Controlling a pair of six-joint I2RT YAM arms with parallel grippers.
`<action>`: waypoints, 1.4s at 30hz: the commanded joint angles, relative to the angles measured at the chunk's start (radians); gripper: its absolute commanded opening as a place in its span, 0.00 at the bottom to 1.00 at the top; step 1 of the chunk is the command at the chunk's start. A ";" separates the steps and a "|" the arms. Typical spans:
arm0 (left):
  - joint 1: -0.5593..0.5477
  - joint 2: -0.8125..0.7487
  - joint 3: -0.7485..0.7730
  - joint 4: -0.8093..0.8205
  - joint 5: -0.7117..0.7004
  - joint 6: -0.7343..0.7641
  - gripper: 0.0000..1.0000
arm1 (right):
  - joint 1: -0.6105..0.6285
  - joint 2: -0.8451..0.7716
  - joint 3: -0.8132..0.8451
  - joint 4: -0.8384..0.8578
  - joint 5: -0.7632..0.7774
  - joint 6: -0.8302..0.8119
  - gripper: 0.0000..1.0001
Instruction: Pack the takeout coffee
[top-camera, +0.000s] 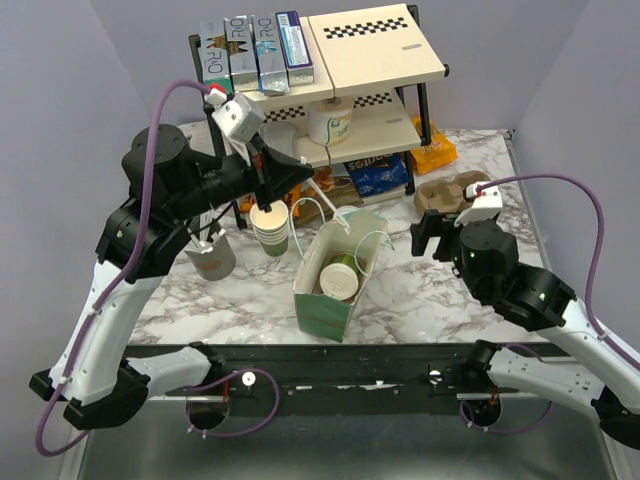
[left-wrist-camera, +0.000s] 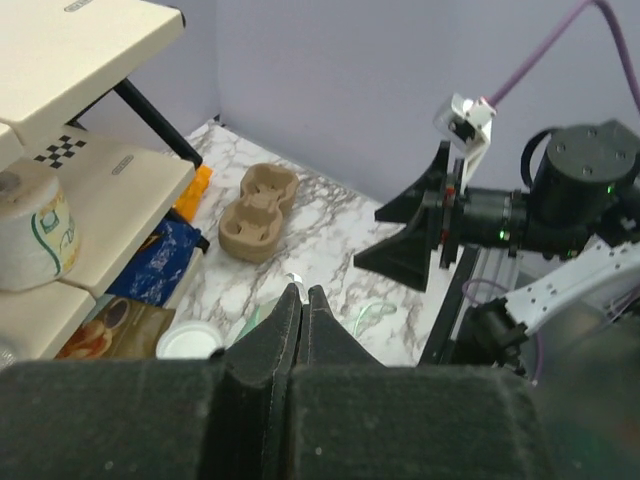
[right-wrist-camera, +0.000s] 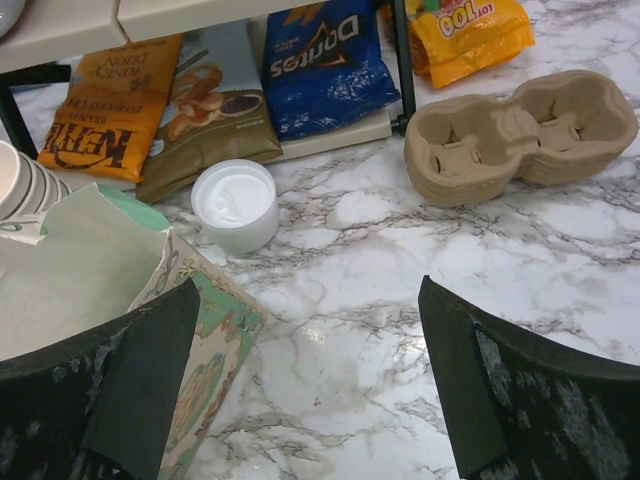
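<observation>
The takeout coffee (top-camera: 341, 280), a cream cup with greenish sides, sits tilted inside the open green paper bag (top-camera: 318, 312) at the table's middle. The wrist views do not show it. My left gripper (top-camera: 288, 172) hangs shut above and left of the bag, next to the stack of nested cups (top-camera: 270, 232). In the left wrist view its fingers (left-wrist-camera: 302, 292) press together, and a thin white stick shows just past the tips. It is pinched. My right gripper (top-camera: 432, 235) is open right of the bag, with bare marble between its tips (right-wrist-camera: 307, 283).
A brown cup carrier (top-camera: 450, 192) lies at the back right. A small round white tub (right-wrist-camera: 235, 203) stands before the shelf rack (top-camera: 370, 120). The rack holds a wrapped white paper roll, and snack bags (right-wrist-camera: 320, 60) lie under it. A grey cup (top-camera: 212, 257) stands at the left.
</observation>
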 joint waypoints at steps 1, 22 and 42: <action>-0.041 -0.075 -0.083 -0.092 -0.049 0.129 0.00 | -0.004 -0.005 -0.015 -0.017 0.037 -0.012 1.00; -0.284 -0.089 -0.315 -0.118 -0.239 0.143 0.99 | -0.004 -0.016 -0.035 -0.018 0.022 -0.020 1.00; -0.285 -0.046 -0.083 -0.165 -0.924 -0.138 0.99 | -0.004 -0.011 -0.033 -0.014 -0.033 -0.015 1.00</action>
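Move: Below the left hand, which already holds a white straw angled down to the right, stands the open takeout bag: roughly 5 cm back, 6 cm right and 38 cm lower, the lidded coffee inside it. From that hand, the paper cup stack is about 11 cm ahead and 9 cm left, and the straw holder 4 cm ahead and 21 cm left, both some 42 cm down. From the right hand the bag lies about 8 cm back, 14 cm left and 20 cm down. Lowering the straw towards the bag's mouth, the left hand drops quickly by about 15 cm while drawing back and slightly right, its fingers dipping some 20 degrees; the fingers open wide near the low point and let the straw go. The emptied hand then climbs about 7 cm, swings forward and a little left, turning counter-clockwise and partly levelling. ##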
